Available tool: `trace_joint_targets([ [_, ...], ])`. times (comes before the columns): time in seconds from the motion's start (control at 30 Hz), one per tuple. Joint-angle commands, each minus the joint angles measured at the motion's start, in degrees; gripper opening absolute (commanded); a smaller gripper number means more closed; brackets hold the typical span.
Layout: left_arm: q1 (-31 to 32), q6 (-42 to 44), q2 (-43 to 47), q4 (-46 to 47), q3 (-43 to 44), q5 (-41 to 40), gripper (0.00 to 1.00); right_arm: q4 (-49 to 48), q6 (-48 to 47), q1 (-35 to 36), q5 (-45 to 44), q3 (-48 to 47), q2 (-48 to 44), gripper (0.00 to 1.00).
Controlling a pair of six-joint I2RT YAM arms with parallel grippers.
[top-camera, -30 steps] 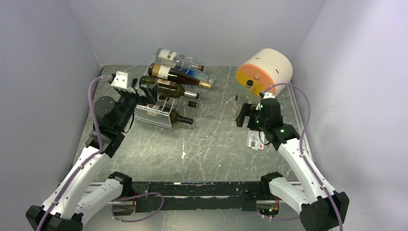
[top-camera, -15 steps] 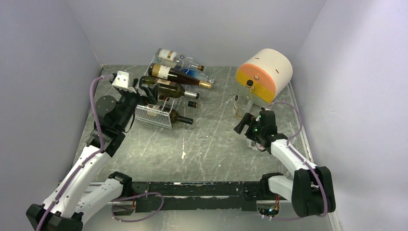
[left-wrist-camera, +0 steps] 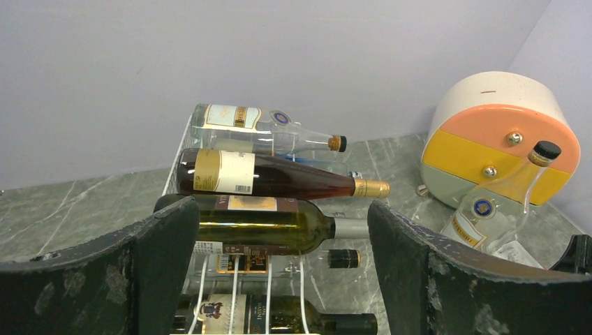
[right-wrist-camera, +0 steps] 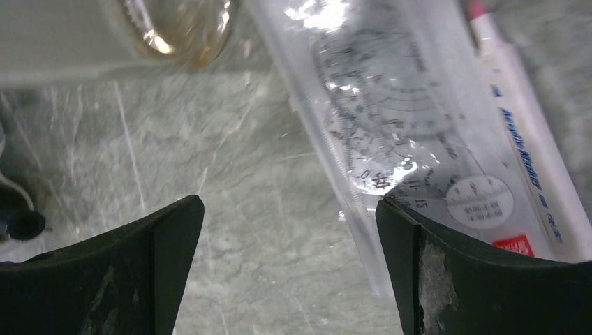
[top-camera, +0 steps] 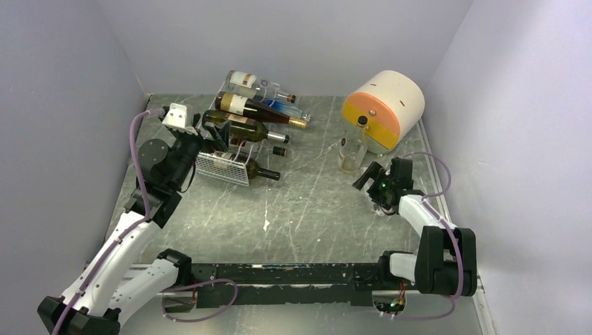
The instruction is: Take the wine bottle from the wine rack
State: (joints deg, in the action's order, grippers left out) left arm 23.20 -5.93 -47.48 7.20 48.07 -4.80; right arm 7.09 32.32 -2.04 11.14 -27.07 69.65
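The white wire wine rack [top-camera: 222,168] stands at the back left with several wine bottles lying across it. From the top down they include a clear one [top-camera: 255,84], an amber one [top-camera: 255,109], a green one [top-camera: 246,130], another clear one and a dark one [top-camera: 260,169]. My left gripper [top-camera: 213,139] is open at the rack's left side. In the left wrist view the left gripper [left-wrist-camera: 283,209] frames the green bottle [left-wrist-camera: 258,227] without touching it, and the rack's wires [left-wrist-camera: 234,279] run below. My right gripper [top-camera: 370,178] is open and empty, low over the table at the right.
A round cream, orange and yellow drum [top-camera: 385,107] lies at the back right, with a clear bottle [top-camera: 351,146] standing upright in front of it. A clear plastic packet [right-wrist-camera: 412,132] holding a protractor and a pen lies under the right gripper [right-wrist-camera: 287,206]. Walls close in on three sides.
The right arm has folded back and down towards the near right, bringing its gripper low over the packet. The left arm and the bottles have not moved.
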Motion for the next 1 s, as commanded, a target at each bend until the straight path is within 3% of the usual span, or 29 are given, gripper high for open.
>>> trace_joint_targets([
  [0.0, 0.6, 0.3, 1.0, 1.2, 0.7, -0.6, 0.94, 5.4, -0.3, -3.6, -5.3, -1.9, 1.9, 1.00],
  [0.13, 0.7, 0.3, 0.8, 1.0, 0.9, -0.3, 0.94, 7.5, -1.4, -3.7, -7.9, -4.0, -1.6, 1.00],
  [0.3, 0.7, 0.0, 1.0, 0.9, 1.1, -0.3, 0.94, 10.6, -2.6, -1.7, -3.3, -7.1, -9.6, 1.00],
  [0.53, 0.7, -0.9, 0.0, -0.7, 2.2, -0.9, 0.94, 16.0, -0.8, 12.2, -4.5, -16.3, -13.9, 1.00],
  [0.67, 0.7, -1.5, -0.9, -2.1, 3.5, -0.6, 0.94, 11.4, 1.6, 22.4, -0.4, -20.2, -9.1, 1.00],
  [0.87, 0.7, -1.9, -0.9, -2.3, 3.1, -5.1, 0.94, -6.9, 14.7, 39.9, -7.3, -22.5, 3.0, 1.00],
  [0.97, 0.7, -2.5, -0.7, -3.3, 3.4, -6.2, 0.94, -9.1, 20.8, 44.7, -13.0, -29.2, 12.4, 1.00],
])
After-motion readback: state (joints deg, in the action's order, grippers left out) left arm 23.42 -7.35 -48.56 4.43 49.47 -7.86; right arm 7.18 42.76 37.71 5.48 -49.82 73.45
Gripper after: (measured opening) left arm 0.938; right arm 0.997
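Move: The dark bottle in the rack's lower front, its neck facing this side, lies about 40 cm to the right hand's left, 6 cm farther out and 2 cm above. The green bottle in the upper row is 39 cm left, 14 cm ahead, 13 cm up; the standing clear bottle is 9 cm ahead, 6 cm left, its middle 11 cm up. From the left hand the dark bottle lies some 8 cm ahead, 8 cm right and 31 cm below. Empty and wide open, the right hand heads for the wine rack: it first edges about 3 cm right, low over the table, then climbs some 15 cm and sweeps fast to the left past the near side of the standing clear bottle, ending about 23 cm left of its start and just beginning to sink. The wrist swings counter-clockwise nearly 30 degrees and its fingertips tilt up somewhat. ##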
